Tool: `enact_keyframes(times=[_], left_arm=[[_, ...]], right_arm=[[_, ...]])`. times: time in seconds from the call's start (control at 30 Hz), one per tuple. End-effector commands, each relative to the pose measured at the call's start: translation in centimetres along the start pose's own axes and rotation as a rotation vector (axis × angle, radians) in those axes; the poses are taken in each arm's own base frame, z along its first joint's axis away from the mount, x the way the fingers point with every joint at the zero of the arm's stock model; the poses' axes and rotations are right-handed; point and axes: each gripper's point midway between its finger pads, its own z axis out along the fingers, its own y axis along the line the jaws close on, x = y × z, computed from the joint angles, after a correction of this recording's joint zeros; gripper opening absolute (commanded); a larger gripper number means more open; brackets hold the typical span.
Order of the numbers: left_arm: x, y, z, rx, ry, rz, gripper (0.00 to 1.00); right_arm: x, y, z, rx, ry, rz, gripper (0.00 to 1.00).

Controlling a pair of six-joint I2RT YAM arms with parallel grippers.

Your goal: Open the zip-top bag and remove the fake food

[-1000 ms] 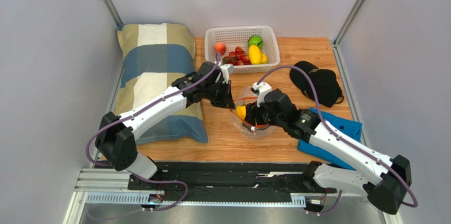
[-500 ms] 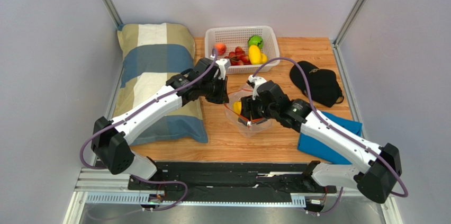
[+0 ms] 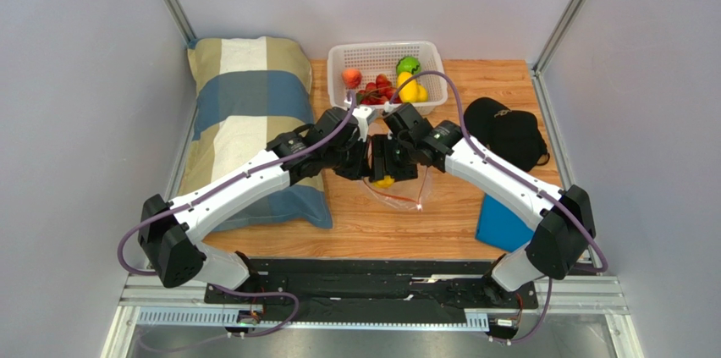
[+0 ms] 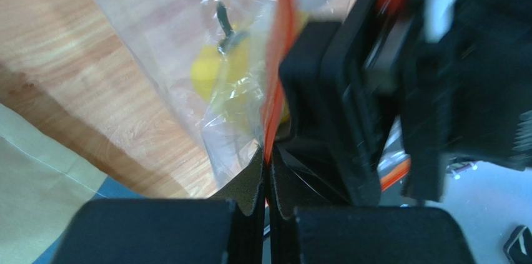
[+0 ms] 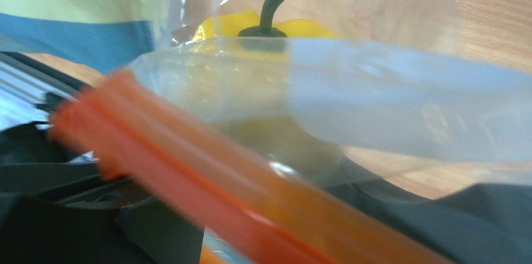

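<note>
The zip-top bag (image 3: 404,193) hangs crumpled between my two grippers over the wooden table. A yellow pepper (image 3: 385,180) with a dark stem lies inside it, also in the left wrist view (image 4: 218,77) and the right wrist view (image 5: 268,24). My left gripper (image 4: 267,159) is shut on the red-orange zip strip (image 4: 281,45). It shows in the top view (image 3: 360,159) too. My right gripper (image 3: 391,159) faces it at the bag's mouth. Its dark fingers (image 5: 437,214) stand apart behind the blurred strip (image 5: 206,176). More fake food (image 3: 408,85) lies in the basket.
The white perforated basket (image 3: 337,62) stands at the back and holds a green fruit, a peach and red berries. A striped pillow (image 3: 245,96) lies on the left. A black cap (image 3: 508,129) and a blue cloth (image 3: 501,227) lie on the right.
The right gripper moved slightly toward the back of the table and closer to the left one, taking the bag along. The right arm swung left and its wrist turned toward the bag's mouth.
</note>
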Motion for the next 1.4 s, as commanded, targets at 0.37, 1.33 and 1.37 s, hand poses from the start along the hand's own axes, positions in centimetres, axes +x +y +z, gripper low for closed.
enact_keyframes(times=[0.37, 1.33, 1.37], left_arm=[[-1.1, 2.6, 2.0, -0.006, -0.009, -0.02, 0.0], [0.8, 3.2, 1.6, -0.021, 0.066, -0.128, 0.0], [0.9, 3.3, 1.6, -0.023, 0.066, -0.12, 0.0]], right_arm=[[6.7, 7.9, -11.9, -0.62, 0.334, -0.029, 0.0], [-26.6, -2.5, -4.8, -0.009, -0.686, 0.117, 0.0], [-27.0, -4.7, -1.3, 0.039, -0.613, 0.124, 0.0]])
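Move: My right hand already grips the yellow pepper inside the bag. The middle of the white basket lies about 29 cm straight ahead and some 10 cm lower. In it, the strawberries are roughly 26 cm ahead and 2 cm left of the hand, the peach 30 cm ahead and 9 cm left. The bag's body hangs about 5 cm below, 1 cm back and 2 cm right. From my left hand, the basket is 28 cm ahead, 7 cm right and 14 cm down. Keeping its grip on the pepper, my right hand first draws it back about 10 cm and up 7 cm, out through the bag's mouth. Then it swings forward some 30 cm and climbs another 10 cm towards the basket, the fingers tipping up to point more forward. My left hand keeps the rim pinched, settling about 3 cm lower. ##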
